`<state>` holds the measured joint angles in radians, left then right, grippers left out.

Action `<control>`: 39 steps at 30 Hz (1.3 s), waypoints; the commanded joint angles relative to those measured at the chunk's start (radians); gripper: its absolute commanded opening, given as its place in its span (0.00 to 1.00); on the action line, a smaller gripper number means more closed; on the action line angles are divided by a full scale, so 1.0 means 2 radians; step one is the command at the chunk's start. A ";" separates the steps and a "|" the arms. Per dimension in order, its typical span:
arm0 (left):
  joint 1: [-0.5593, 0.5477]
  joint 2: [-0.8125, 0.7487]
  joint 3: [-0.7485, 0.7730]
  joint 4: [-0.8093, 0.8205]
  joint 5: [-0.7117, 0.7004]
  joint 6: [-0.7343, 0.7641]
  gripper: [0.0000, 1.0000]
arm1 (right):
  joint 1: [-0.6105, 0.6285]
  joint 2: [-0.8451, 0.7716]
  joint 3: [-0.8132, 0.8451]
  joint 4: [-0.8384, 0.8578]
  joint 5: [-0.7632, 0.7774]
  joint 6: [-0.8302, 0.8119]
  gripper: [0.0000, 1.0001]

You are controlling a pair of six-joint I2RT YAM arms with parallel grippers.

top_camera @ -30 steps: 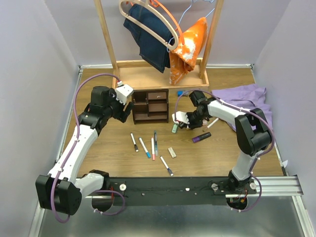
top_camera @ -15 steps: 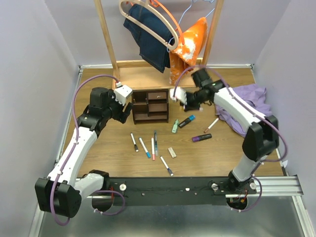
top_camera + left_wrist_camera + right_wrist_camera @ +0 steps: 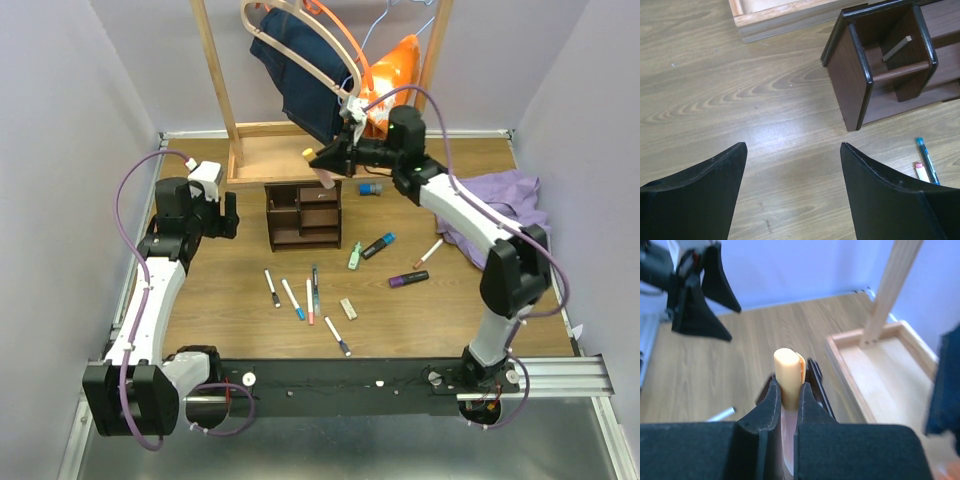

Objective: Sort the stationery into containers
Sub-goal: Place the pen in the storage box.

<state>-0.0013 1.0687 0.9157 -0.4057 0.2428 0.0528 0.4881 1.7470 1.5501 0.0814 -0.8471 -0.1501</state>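
Observation:
My right gripper is shut on a stubby highlighter with a cream cap and a pale pink body. It holds it above the back edge of the dark brown organizer, whose rim shows in the right wrist view. My left gripper is open and empty, left of the organizer. One thin stick stands in a slot. Several white pens, a beige eraser, a green highlighter, a blue-capped marker and a purple highlighter lie in front.
The light-wood clothes rack, with jeans and an orange garment, stands just behind the organizer; its base shows in the wrist views. A purple cloth lies at the right. A small blue item lies by the rack base.
My right gripper has risen from the table with the highlighter and swung left and back to above the organizer. My left gripper has pulled back leftward from the organizer's side.

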 commanded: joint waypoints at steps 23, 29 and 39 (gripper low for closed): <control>0.030 -0.026 -0.049 0.002 0.001 -0.034 0.84 | 0.070 0.251 0.138 0.196 -0.023 0.136 0.06; 0.036 -0.031 -0.052 0.004 -0.002 -0.034 0.84 | 0.070 0.236 0.109 0.179 -0.012 0.097 0.34; 0.041 -0.039 -0.055 0.020 0.014 -0.043 0.84 | 0.071 0.149 0.053 0.102 -0.001 0.038 0.50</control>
<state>0.0692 1.0161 0.8143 -0.3977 0.2440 -0.0174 0.6209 2.1883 1.7008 0.3901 -0.8680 0.0231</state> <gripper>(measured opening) 0.840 0.479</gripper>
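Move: The pen, already held in the right hand, is bound for the left rear compartment of the storage box, whose middle lies about 11 cm to that hand's left, 3 cm farther out and some 18 cm below. Around it, on the table about 30 cm beneath the hand: a green bottle 8 cm back and 7 cm to the right, and a blue bottle 8 cm ahead and 11 cm to the right. From the left hand the compartment is roughly 12 cm to the right, 8 cm ahead and 6 cm down. The pen, still gripped upright, is carried left across the box by the right arm, about 12 cm with a slight reach forward, and lowered ever more steeply into the left rear compartment. Then the fingers open to about half and let go, sinking a little more and easing back right and inward. The left hand, empty and open, drifts some 3 cm down and outward, away from the box. ##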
